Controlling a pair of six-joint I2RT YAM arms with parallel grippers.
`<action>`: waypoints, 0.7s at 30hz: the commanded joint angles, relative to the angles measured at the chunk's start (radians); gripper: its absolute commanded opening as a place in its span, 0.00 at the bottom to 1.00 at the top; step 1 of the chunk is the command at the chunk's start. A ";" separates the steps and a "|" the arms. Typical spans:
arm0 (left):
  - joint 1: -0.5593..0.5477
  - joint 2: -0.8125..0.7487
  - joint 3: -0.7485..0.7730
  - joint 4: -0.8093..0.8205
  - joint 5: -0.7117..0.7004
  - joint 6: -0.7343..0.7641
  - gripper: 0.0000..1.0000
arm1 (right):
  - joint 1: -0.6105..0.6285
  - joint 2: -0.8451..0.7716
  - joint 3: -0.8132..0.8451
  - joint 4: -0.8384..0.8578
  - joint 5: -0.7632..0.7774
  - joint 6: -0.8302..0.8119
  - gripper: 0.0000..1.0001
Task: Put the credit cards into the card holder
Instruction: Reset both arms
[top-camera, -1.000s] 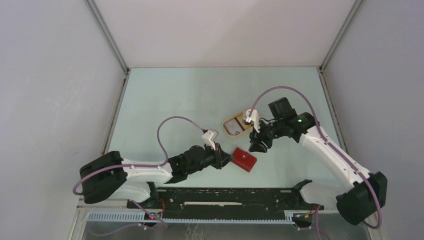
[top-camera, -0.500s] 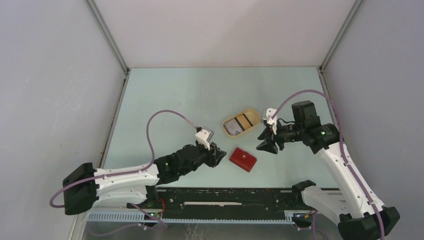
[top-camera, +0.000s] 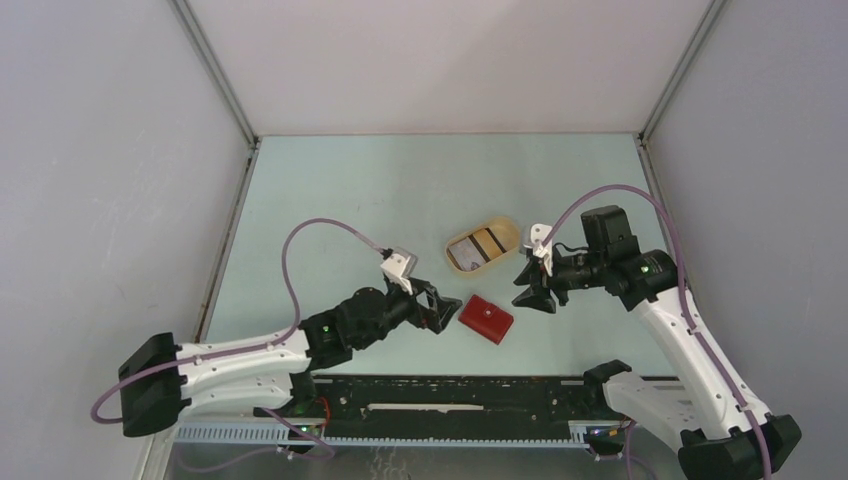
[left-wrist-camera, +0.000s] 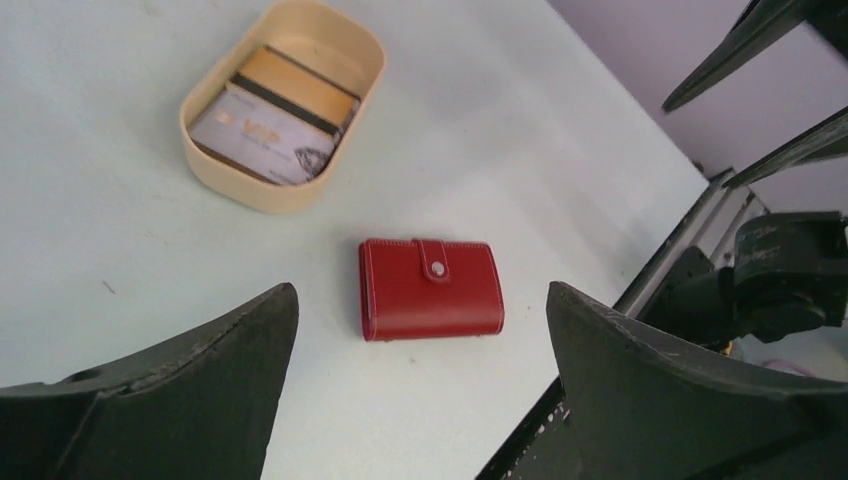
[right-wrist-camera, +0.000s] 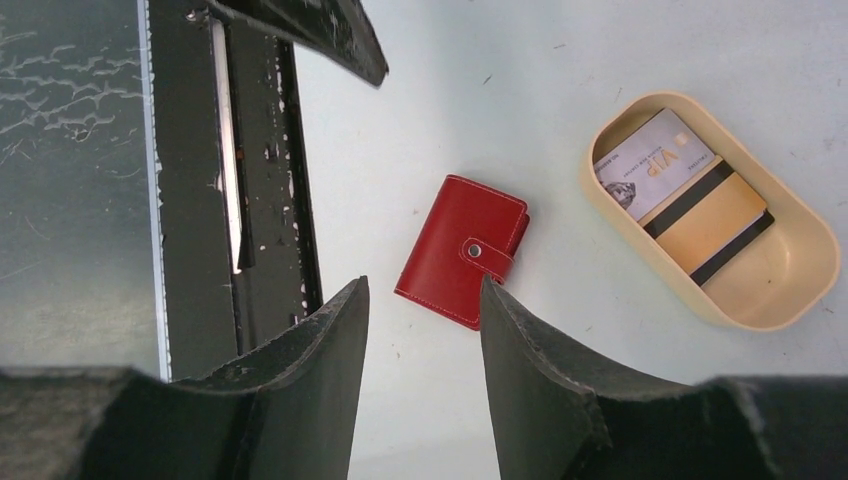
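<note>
The red card holder (top-camera: 486, 318) lies closed and snapped flat on the table, also seen in the left wrist view (left-wrist-camera: 432, 290) and the right wrist view (right-wrist-camera: 462, 250). The credit cards (top-camera: 475, 248) lie stacked in a beige oval tray (top-camera: 505, 231): a whitish one (left-wrist-camera: 245, 130) beside a tan one with dark stripes (left-wrist-camera: 300, 88). My left gripper (top-camera: 441, 309) stands wide open just left of the holder, apart from it (left-wrist-camera: 420, 290). To the holder's right my right gripper (top-camera: 529, 297) hovers open, nothing between its fingers (right-wrist-camera: 422, 282).
A black rail (top-camera: 450, 395) runs along the table's near edge, close below the holder (right-wrist-camera: 230, 180). Grey walls enclose the table on three sides. The tray's rim (right-wrist-camera: 700, 305) stands behind the holder, between the two arms.
The left gripper, shut at the holder's left edge, has opened wide and drawn back a little. The right arm lifted a little near the tray's edge.
</note>
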 joint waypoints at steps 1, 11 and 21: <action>0.005 0.101 0.018 0.031 0.080 -0.042 0.97 | -0.014 -0.026 0.001 0.020 0.015 0.017 0.54; 0.007 0.459 0.239 -0.152 0.026 -0.096 0.84 | -0.053 -0.027 -0.002 0.030 0.022 0.039 0.55; 0.117 0.650 0.325 -0.074 0.234 -0.121 0.62 | -0.054 -0.006 -0.002 0.026 0.024 0.037 0.55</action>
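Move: Below the left hand lies the closed red card holder, about 10 cm to its right, only 1 cm or so ahead and some 17 cm down. The cream tray with the cards sits about 20 cm ahead of that hand and 9 cm to its right, just as low. From the right hand the card holder is about 6 cm left, 2 cm ahead and 21 cm below. Sinking about 11 cm towards the card holder, fast at first, the left hand then swings some 5 cm to its right and a little forward, coming low over the holder's near-left side. Its fingertips tip down by roughly 25 degrees, and the wide-open fingers close by about a third, still with nothing between them. ##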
